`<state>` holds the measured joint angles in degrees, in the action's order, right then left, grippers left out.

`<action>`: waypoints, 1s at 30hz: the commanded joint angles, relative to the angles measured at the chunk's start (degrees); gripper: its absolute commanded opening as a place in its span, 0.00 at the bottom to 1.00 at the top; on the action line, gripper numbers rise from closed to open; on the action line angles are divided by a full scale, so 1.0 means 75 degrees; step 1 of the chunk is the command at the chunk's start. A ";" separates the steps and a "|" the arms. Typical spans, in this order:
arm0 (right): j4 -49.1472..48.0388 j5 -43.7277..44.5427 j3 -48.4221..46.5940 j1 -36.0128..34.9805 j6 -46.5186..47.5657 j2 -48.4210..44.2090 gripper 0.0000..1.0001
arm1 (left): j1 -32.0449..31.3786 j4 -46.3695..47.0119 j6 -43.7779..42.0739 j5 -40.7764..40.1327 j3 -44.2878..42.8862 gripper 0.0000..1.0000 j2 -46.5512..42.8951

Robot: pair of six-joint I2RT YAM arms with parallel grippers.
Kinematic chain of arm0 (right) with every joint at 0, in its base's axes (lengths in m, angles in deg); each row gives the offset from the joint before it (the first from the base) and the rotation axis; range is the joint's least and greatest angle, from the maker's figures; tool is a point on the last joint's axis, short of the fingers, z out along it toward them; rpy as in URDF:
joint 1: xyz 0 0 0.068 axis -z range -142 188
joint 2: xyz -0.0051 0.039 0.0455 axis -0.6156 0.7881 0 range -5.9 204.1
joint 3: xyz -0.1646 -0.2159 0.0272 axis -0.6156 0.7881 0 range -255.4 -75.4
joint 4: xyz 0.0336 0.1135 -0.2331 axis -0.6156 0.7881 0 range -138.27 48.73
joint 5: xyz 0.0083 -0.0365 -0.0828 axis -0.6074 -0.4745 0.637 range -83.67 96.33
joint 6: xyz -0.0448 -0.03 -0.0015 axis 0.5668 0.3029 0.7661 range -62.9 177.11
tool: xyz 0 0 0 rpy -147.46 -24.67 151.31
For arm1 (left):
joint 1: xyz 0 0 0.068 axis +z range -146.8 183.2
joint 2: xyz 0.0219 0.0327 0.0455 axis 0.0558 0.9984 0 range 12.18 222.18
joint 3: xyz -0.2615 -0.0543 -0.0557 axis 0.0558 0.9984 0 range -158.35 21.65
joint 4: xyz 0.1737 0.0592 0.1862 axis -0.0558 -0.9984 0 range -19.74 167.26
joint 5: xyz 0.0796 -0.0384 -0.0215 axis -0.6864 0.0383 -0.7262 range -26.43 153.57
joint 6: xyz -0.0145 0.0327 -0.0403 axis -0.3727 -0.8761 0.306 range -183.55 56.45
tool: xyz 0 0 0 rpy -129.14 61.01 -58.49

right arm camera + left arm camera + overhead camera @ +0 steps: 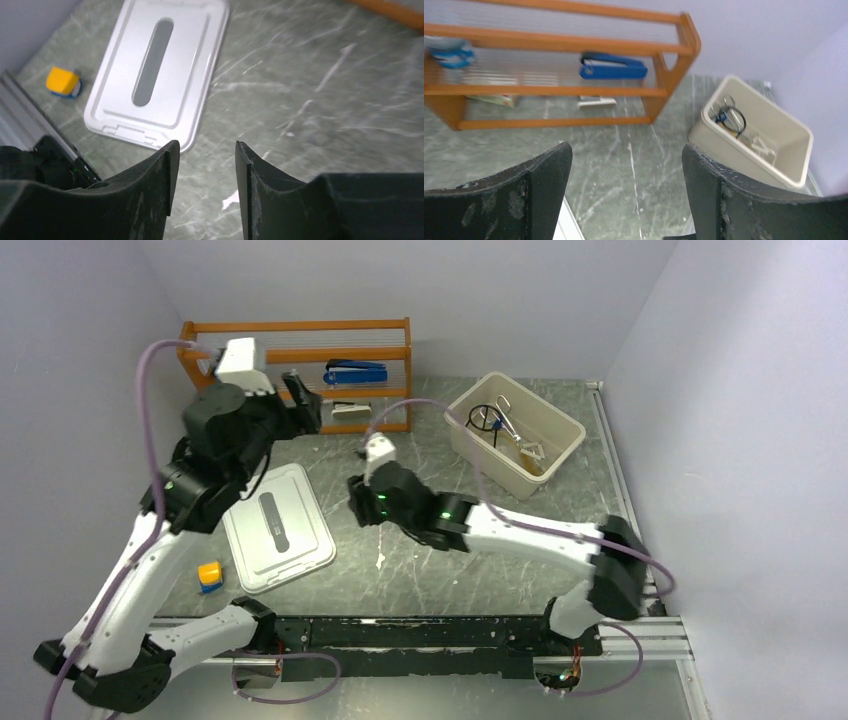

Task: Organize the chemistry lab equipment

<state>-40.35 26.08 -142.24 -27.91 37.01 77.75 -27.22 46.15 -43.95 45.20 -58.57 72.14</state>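
Observation:
The chemistry lab equipment in view lies in a beige bin [488,466] at the back right: a black wire ring [486,418], metal tongs [510,426] and a triangle [532,452]. The left wrist view shows the same bin [734,155] with the ring [735,120] inside. My left gripper [300,395] is raised in front of the orange shelf, open [626,150] with nothing between its fingers. My right gripper [356,492] hangs over the middle of the table, just right of the grey lid, open [206,145] and empty. A small white scrap [231,200] lies on the table below it.
A grey lid [278,525] lies flat at the left of the table. A yellow-and-blue block [209,575] sits near the front left edge. The orange shelf [300,335] at the back holds a blue stapler [355,372] and stationery.

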 commanded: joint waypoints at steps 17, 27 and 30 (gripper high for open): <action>0.3183 0.0002 -0.5845 -0.0350 -0.0647 0.6855 0.42 | 0.0047 -0.0586 -0.0626 -0.1594 -0.0263 0.88 -0.1007; 0.3069 -0.0109 -0.4951 -0.0200 -0.0714 0.6580 0.26 | 0.0047 -0.0627 -0.0290 -0.1134 0.0104 0.86 -0.0752; 0.3096 -0.0247 -0.4546 -0.0096 -0.0681 0.6306 0.21 | 0.0047 -0.0569 -0.0240 -0.1087 0.0259 0.86 -0.0776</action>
<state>-21.09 24.76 -180.98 -30.10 31.78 126.74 -27.22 41.45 -46.92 35.67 -57.79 66.79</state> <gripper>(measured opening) 0.244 0.865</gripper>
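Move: My right hand is going for the right rim of the white lid, near its near corner: about 12 cm to its left, 2 cm ahead and 20 cm below. The lid's middle is some 22 cm left, 4 cm ahead; the yellow tape is about 38 cm left and 6 cm back, and the grey strip on the lid 22 cm left, 4 cm ahead. From my left hand the rim is some 6 cm back, straight below by about 37 cm. I swing my right hand down about 20 cm and left some 13 cm onto the lid's right rim, tipping the fingers roughly 30 degrees steeper, then close them from half open to pinch the rim and draw back right a couple of centimetres. My left hand, empty and wide open, clears away left, up and a little back, then eases partway back down and to the right. ##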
